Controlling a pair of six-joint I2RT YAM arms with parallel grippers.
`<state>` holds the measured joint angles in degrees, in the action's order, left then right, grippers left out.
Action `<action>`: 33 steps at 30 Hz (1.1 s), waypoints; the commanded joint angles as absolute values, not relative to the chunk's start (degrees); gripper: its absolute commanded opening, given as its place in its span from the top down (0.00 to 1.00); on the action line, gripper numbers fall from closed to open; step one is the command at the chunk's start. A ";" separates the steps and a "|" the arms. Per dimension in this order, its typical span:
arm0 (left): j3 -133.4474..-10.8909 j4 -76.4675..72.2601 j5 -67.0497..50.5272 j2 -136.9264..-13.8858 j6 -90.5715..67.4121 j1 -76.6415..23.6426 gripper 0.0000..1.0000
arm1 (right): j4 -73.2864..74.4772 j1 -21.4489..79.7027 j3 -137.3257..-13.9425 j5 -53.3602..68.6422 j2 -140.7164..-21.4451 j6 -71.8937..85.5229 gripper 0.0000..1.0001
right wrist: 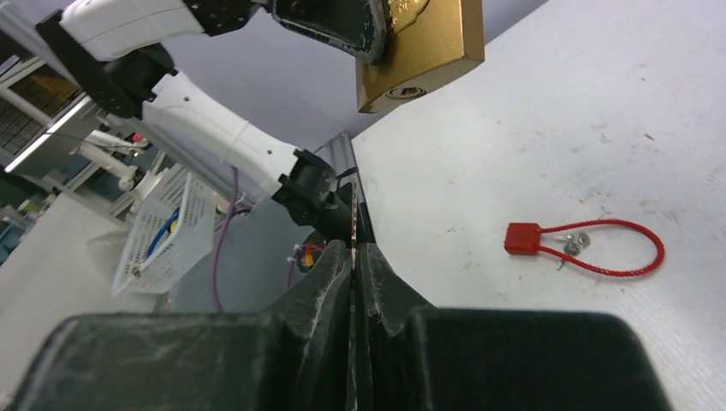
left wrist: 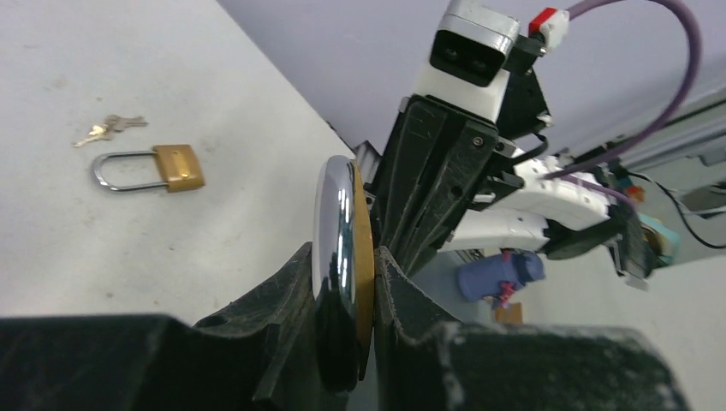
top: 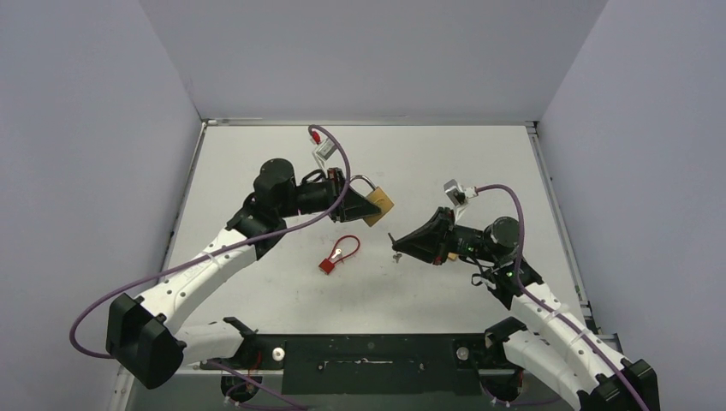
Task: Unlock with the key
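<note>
A brass padlock (top: 377, 206) hangs above the table's middle, and my left gripper (top: 353, 199) is shut on its body. In the left wrist view the padlock (left wrist: 346, 248) stands edge-on between the two fingers. In the right wrist view it (right wrist: 425, 47) sits at the top with its keyhole face turned down toward me. My right gripper (top: 402, 241) is shut on the key (right wrist: 353, 224), whose thin blade sticks out past the fingertips. The key (top: 393, 239) points mostly to the back, a short gap below and right of the padlock.
A red cable lock (top: 338, 254) with small keys (right wrist: 574, 244) lies on the table below the padlock. A second brass padlock (left wrist: 151, 169) and loose keys (left wrist: 110, 128) lie on the table in the left wrist view. Grey walls enclose three sides.
</note>
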<state>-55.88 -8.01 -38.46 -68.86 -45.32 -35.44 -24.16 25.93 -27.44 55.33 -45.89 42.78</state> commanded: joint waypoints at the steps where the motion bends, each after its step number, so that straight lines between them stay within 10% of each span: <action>1: -60.68 -15.41 -49.62 -67.49 -52.44 -34.89 1.00 | -35.68 26.48 -30.74 61.64 -45.82 47.57 1.00; 16: -63.69 -4.12 -46.59 -65.84 -41.90 -34.76 1.00 | -27.05 27.16 -33.39 60.77 -44.18 41.41 1.00; 33: -59.19 17.35 40.66 -77.70 -60.15 -58.60 1.00 | 13.96 26.94 -35.70 4.29 -47.02 35.79 1.00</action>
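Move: Held between the left fingers, the big brass padlock hangs about 7 cm ahead of the right hand, 5 cm to its left and 5 cm above. From the left hand, the right hand's key is some 6 cm back, 4 cm right and 4 cm below. On the table 29 cm below the left hand, the red cable lock lies 6 cm ahead and 8 cm left; the small padlock is 15 cm ahead, 13 cm right and 25 cm below the right hand. Backing off a few centimetres and rising slightly at first, both hands, still gripping padlock and key, then reverse forward and sink. The left drops some 13 cm towards the red cable lock, swinging its fingers counter-clockwise and downward; the right goes about 10 cm forward and as far down, edging right towards the small padlock while turning clockwise and tipping down. ##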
